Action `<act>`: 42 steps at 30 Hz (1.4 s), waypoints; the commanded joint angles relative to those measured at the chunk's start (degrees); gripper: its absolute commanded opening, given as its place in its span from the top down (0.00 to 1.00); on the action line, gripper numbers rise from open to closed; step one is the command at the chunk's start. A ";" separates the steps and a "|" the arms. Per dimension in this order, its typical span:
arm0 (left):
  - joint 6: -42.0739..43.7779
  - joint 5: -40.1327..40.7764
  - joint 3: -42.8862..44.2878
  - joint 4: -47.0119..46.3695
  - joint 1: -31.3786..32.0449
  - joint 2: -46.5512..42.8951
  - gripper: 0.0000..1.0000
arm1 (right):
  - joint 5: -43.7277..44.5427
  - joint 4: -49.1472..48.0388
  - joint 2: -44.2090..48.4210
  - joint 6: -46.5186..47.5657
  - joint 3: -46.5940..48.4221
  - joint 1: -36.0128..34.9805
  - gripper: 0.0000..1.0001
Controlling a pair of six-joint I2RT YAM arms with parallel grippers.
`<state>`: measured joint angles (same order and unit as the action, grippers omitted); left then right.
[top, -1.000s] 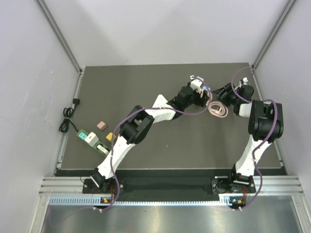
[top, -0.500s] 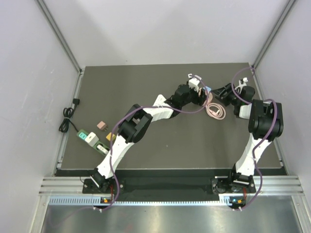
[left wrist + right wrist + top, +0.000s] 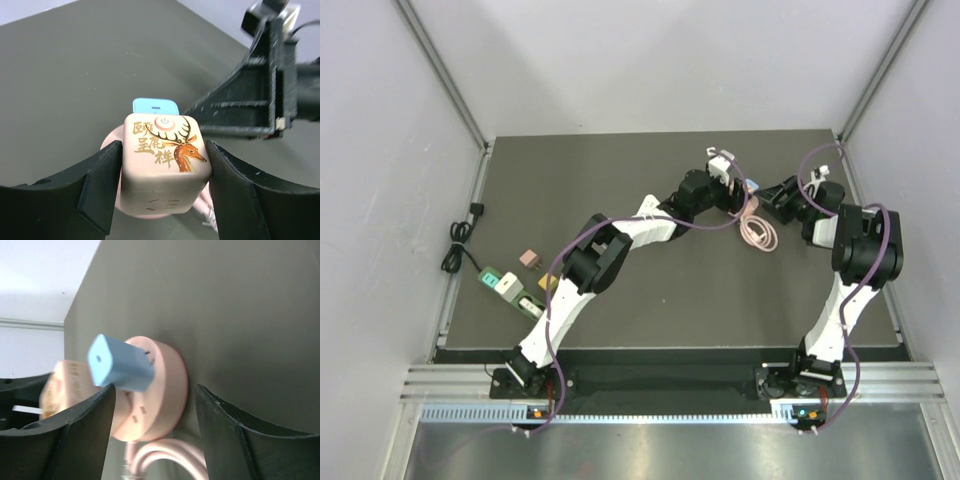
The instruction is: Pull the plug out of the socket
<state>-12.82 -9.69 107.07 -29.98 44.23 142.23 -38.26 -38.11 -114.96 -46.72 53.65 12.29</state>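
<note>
The socket is a pink cube (image 3: 165, 165) with a deer print on a round pink base (image 3: 160, 390). A light blue plug (image 3: 122, 365) sticks out of its side; it also shows in the left wrist view (image 3: 155, 106) and the top view (image 3: 750, 186). My left gripper (image 3: 164, 190) is shut on the cube, one finger on each side (image 3: 725, 188). My right gripper (image 3: 155, 425) is open, its fingers straddling the base just below the plug without touching it (image 3: 775, 197). The socket's pink cable (image 3: 758, 230) lies coiled on the mat.
A green power strip (image 3: 505, 285) with a black cord (image 3: 460, 240) lies at the mat's left edge, with a small pink adapter (image 3: 530, 258) and a yellow piece (image 3: 546, 282) beside it. Grey walls and metal posts enclose the dark mat (image 3: 620, 180).
The left gripper and the socket have risen slightly. The pink cable has dragged left. The right gripper stays open by the plug.
</note>
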 commanded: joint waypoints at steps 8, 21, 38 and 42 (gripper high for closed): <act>-3.17 -3.49 3.50 -7.20 -0.28 -3.55 1.00 | 0.73 3.21 1.23 2.69 0.67 1.33 0.37; 4.20 -2.44 -0.81 5.87 -0.11 -5.56 0.56 | 0.91 0.23 0.61 1.98 0.05 1.15 0.37; 11.59 -12.98 13.78 25.14 -2.83 -1.70 0.07 | 0.73 1.28 1.23 3.13 0.23 0.80 0.37; 11.77 -14.21 17.64 28.48 -2.83 0.58 0.08 | 0.56 1.19 1.49 3.04 0.14 0.80 0.37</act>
<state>-2.72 -21.43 121.51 -4.75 41.19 141.25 -38.17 -35.62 -115.90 -45.41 53.65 12.97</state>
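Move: The left hand already grips the pink plug. The round socket's middle lies about 3 cm below that hand point, roughly 2 cm ahead and 1 cm right. The blue plug on it stands some 2 cm ahead, 3 cm right and level; the cable coil lies 6 cm back, 5 cm right, 5 cm below. From the right hand, the socket is about 4 cm left, 1 cm ahead and 1 cm lower. Up just over 1 cm, then down nearly 3 cm, the left hand carries the pink plug still pinched, opens its fingers wide to let go, and climbs about 4.5 cm clear of it, turning some 10 degrees clockwise with its left side rising. The right hand sinks 1.5 cm beside the blue plug and socket, tips slightly down and stays there, opening unchanged. ##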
